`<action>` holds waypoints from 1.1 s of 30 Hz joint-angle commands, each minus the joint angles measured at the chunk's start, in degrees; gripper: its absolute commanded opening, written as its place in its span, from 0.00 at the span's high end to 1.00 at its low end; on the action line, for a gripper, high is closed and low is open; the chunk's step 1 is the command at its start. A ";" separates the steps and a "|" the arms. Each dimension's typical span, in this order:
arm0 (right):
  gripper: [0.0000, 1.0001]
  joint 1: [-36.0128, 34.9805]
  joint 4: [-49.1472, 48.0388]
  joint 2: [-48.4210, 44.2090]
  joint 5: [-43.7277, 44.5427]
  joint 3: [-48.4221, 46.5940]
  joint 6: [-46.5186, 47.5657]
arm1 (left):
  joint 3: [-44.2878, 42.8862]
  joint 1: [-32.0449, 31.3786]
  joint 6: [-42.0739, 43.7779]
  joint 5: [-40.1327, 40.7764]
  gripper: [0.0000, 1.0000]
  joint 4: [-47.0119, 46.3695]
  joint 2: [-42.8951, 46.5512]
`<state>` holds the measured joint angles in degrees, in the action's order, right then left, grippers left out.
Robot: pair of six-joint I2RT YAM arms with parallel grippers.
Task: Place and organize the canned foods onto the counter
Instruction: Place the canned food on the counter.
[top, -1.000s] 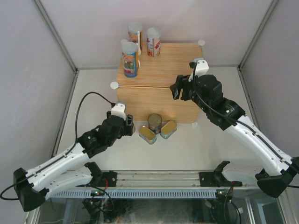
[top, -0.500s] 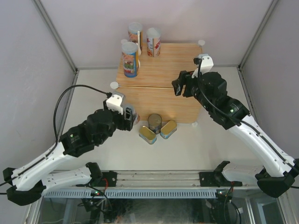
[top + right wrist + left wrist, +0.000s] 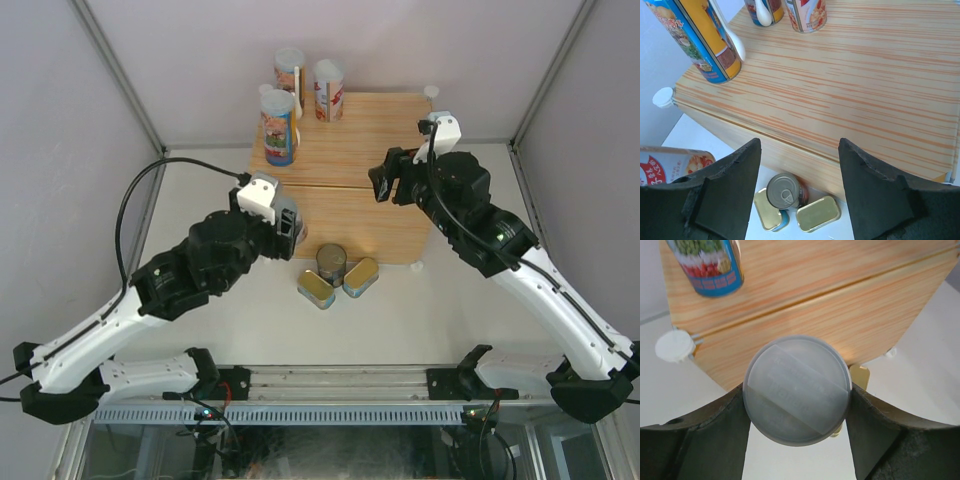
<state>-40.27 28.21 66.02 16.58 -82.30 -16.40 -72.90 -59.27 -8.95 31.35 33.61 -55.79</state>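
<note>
My left gripper (image 3: 287, 228) is shut on a tall white-lidded can (image 3: 797, 389), held in the air just before the front edge of the counter (image 3: 350, 170). The can's red-and-white label (image 3: 667, 164) shows in the right wrist view. Three tall cans (image 3: 278, 125) (image 3: 290, 72) (image 3: 329, 90) stand at the counter's far left. On the table against the counter's front stand a dark metal-topped can (image 3: 331, 264) and two flat gold tins (image 3: 315, 290) (image 3: 361, 277). My right gripper (image 3: 384, 186) hangs open and empty above the counter's right half.
White round connectors (image 3: 244, 182) (image 3: 431, 91) stick out at the counter's corners. Grey enclosure walls (image 3: 70, 150) close the left, right and back. A black cable (image 3: 135, 205) loops off the left arm. A metal rail (image 3: 330, 385) runs along the near edge.
My left arm has risen and carried its can away from the table floor toward the counter's front edge. The right gripper has drifted slightly back over the counter, still open.
</note>
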 commanded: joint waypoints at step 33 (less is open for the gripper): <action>0.36 1.10 -5.71 0.38 -2.00 -4.18 1.90 | -30.61 0.31 11.94 4.26 1.00 -21.57 -23.22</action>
<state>-39.70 25.93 66.08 15.70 -84.07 -15.57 -93.62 -59.61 2.61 34.68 18.57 -77.58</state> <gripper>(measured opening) 0.635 0.709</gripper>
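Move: The left hand already holds the white can, bound for free counter top some 16 cm ahead, 6 cm right and 13 cm below. The front blue can stands about 17 cm ahead and 4 cm left of the hand; the placed white can about 25 cm ahead and 7 cm right, both middles some 7 cm lower. From the right hand the free spot is roughly 9 cm ahead, 10 cm left and 16 cm below. Still pinching its can, the left hand rises about 9 cm above counter level, swinging right and forward, tilting up slightly. ##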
